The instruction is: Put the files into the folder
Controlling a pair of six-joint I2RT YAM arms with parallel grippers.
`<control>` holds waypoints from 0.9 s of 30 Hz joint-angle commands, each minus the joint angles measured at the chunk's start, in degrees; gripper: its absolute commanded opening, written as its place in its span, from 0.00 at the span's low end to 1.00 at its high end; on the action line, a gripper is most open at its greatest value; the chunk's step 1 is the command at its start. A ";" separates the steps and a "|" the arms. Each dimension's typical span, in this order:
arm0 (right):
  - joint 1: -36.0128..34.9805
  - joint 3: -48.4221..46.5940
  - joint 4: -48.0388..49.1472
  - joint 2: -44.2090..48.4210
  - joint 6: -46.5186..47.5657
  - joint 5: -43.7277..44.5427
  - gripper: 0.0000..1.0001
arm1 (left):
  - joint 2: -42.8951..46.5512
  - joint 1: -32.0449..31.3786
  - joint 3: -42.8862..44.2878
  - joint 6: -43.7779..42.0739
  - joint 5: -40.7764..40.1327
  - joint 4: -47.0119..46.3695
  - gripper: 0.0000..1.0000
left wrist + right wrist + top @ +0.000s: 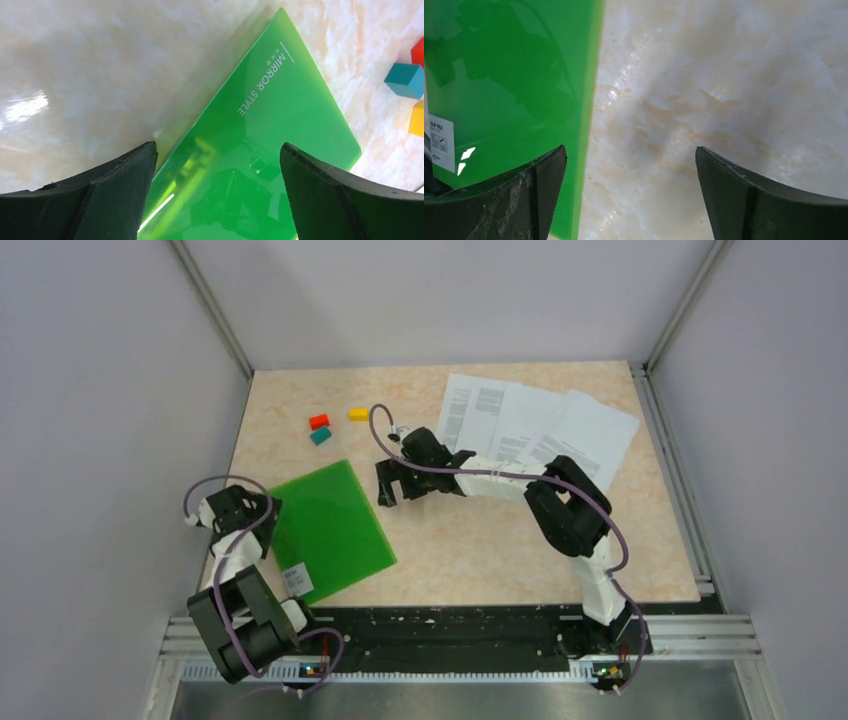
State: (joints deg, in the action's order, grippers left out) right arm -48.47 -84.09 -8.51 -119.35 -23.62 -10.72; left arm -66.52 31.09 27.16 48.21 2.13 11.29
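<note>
The green folder [328, 528] lies closed and flat at the left-centre of the table, a small white label [297, 580] near its front corner. The files [535, 425], white printed sheets, are fanned out at the back right. My left gripper [262, 510] hovers open over the folder's left edge; in the left wrist view the folder [270, 125] fills the gap between the open jaws. My right gripper [390, 490] stands open just right of the folder's far corner, over bare tabletop; its wrist view shows the folder [514, 85] edge under the left finger.
Three small blocks sit at the back left: red [319, 421], teal [320, 437] and yellow [358, 414]. Grey walls enclose the table on three sides. The right arm stretches across the table's middle in front of the files.
</note>
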 commanded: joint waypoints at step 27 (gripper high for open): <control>4.83 12.59 2.86 7.37 -3.95 6.75 0.99 | -7.22 -42.33 6.19 12.30 -1.06 7.53 0.98</control>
State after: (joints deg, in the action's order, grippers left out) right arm -44.93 -73.47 -2.46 -114.34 -27.29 -3.07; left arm -72.82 -7.49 32.27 57.49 -0.36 11.18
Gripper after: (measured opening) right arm 0.988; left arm 0.983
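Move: The folder lies flat just under the left hand, which is already at the folder's left edge, so its middle is about 12 cm to that hand's right and some 1 cm ahead. The teal block stands about 23 cm ahead and 10 cm right of this hand, the red block 4 cm beyond the teal one. From the right hand the folder's middle is roughly 14 cm left and 7 cm back, a little below; the fan of files is some 17 cm ahead and 36 cm right. With its fingers wide open and low, the left hand keeps bearing on the folder's left edge and pushes the folder along the table, first a few centimetres forward and then steadily right, about 18 cm in all, turning some 30 degrees clockwise as it goes. The right hand, also open, first eases about 3 cm left and back towards the folder while sinking a centimetre, then reverses and travels about 8 cm right and some 4 cm forward, turning clockwise, ending low over the folder's right part beside the edge. ##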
